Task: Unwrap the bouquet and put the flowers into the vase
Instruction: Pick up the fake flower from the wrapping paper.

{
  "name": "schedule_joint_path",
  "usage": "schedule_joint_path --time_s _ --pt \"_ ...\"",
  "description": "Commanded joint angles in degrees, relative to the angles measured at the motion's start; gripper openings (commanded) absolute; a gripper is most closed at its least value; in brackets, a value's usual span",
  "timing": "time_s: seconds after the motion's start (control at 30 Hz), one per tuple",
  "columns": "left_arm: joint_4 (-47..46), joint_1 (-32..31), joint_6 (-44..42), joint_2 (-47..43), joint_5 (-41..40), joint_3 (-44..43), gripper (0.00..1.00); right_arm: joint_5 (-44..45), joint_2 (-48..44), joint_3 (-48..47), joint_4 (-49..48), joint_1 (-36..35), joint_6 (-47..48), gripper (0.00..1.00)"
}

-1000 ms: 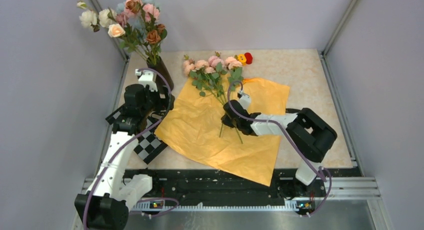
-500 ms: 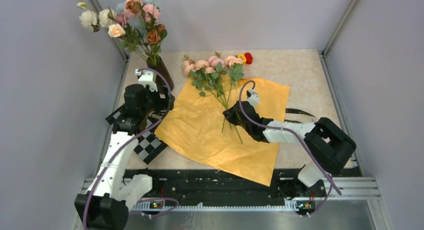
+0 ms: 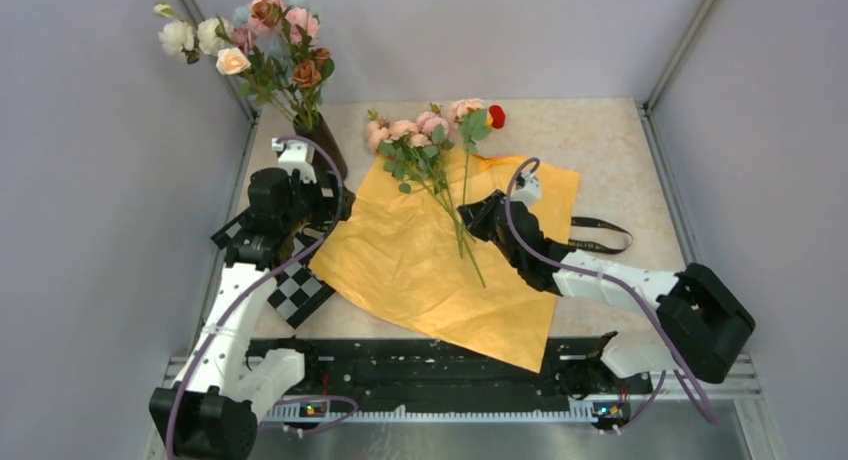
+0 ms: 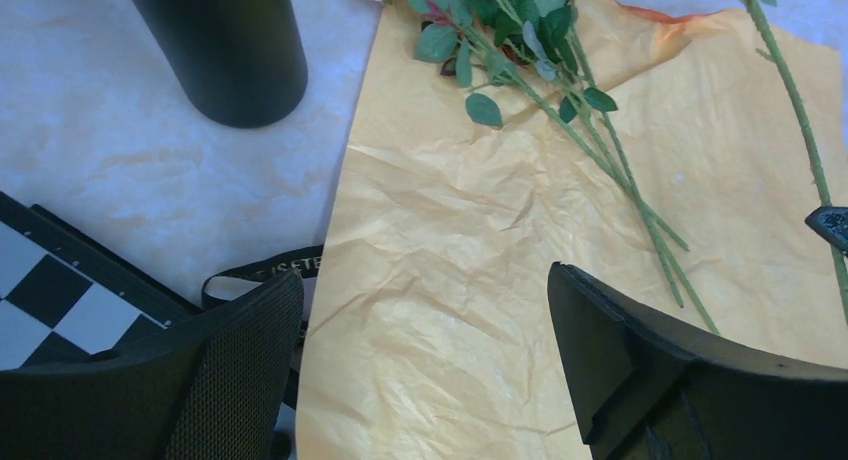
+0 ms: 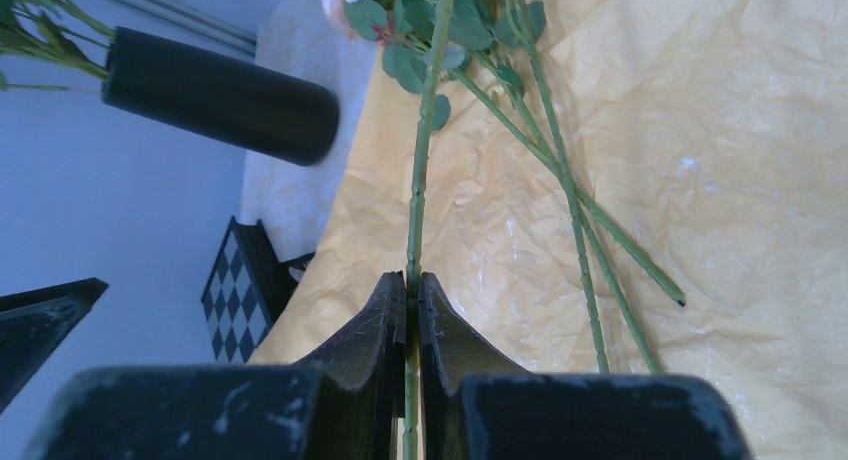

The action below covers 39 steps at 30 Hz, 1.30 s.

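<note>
The bouquet is unwrapped: its orange paper (image 3: 440,265) lies flat on the table with the pink and peach flowers (image 3: 415,138) on its far part. My right gripper (image 3: 472,218) is shut on one thin green stem (image 5: 421,160), which stands a little apart to the right of the other stems (image 5: 570,210). The black vase (image 3: 326,146) stands at the back left with a taller flower bunch in it. Beside the vase, my left gripper (image 4: 425,320) is open over the paper's left edge, holding nothing. The black ribbon (image 3: 600,236) lies at the paper's right side.
A checkerboard plate (image 3: 296,292) lies under my left arm. A small red flower head (image 3: 497,115) sits at the back by the flowers. Grey walls and metal rails close in the table on three sides. A stretch of ribbon (image 4: 262,271) lies by the paper's left edge.
My right gripper has moved up with one stem, drawing it away from the other flowers. The right arm's elbow swung outward. The left arm has not moved.
</note>
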State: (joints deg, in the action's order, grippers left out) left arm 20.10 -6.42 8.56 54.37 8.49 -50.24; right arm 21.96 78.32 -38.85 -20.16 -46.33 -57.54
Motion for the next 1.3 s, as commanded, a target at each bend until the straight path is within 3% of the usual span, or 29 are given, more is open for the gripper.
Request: schedule_joint_path --time_s 0.0,0.3,0.7,0.97,1.27 --pt "-4.7 -0.2 4.8 0.2 6.9 -0.3 0.95 3.4 -6.8 1.2 -3.4 0.5 2.5 0.00" --pt "-15.2 -1.4 19.8 2.1 19.2 -1.0 0.94 2.0 -14.6 3.0 -7.1 0.5 10.7 0.00" --pt "-37.0 -9.4 42.0 5.8 27.7 -4.7 0.97 -5.7 -22.0 1.3 -12.1 -2.7 19.0 0.00" --pt "-44.2 -13.1 46.8 12.0 29.5 -12.4 0.99 -12.1 -23.9 -1.1 -15.3 -7.5 25.9 0.00" --pt "-48.1 -13.3 50.6 16.3 28.9 -16.4 0.96 -19.3 -24.8 -2.0 -15.7 -10.0 30.0 0.00"
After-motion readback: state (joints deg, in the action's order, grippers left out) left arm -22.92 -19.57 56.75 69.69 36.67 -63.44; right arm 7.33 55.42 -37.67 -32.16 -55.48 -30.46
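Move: The fake flower's stem, already pinched near its lower end in my right fingers, runs about 27 cm to the right of my open left hand, some 8 cm farther ahead and 7 cm lower. The vase stands roughly 16 cm ahead of my left hand, 4 cm left and 9 cm down. From my right hand the open left gripper is about 28 cm left, level in reach and 7 cm higher; the remaining roses lie 14 cm ahead, 8 cm left and 13 cm below. I bring both hands up to meet at the flower. My left hand, fingers kept wide open, sweeps about 18 cm right and 20 cm up towards the stem, rolling its right side up and swinging clockwise. My right hand keeps its pinch and lifts some 18 cm, then also draws back 10 cm, tipping its fingers upward and turning left. ##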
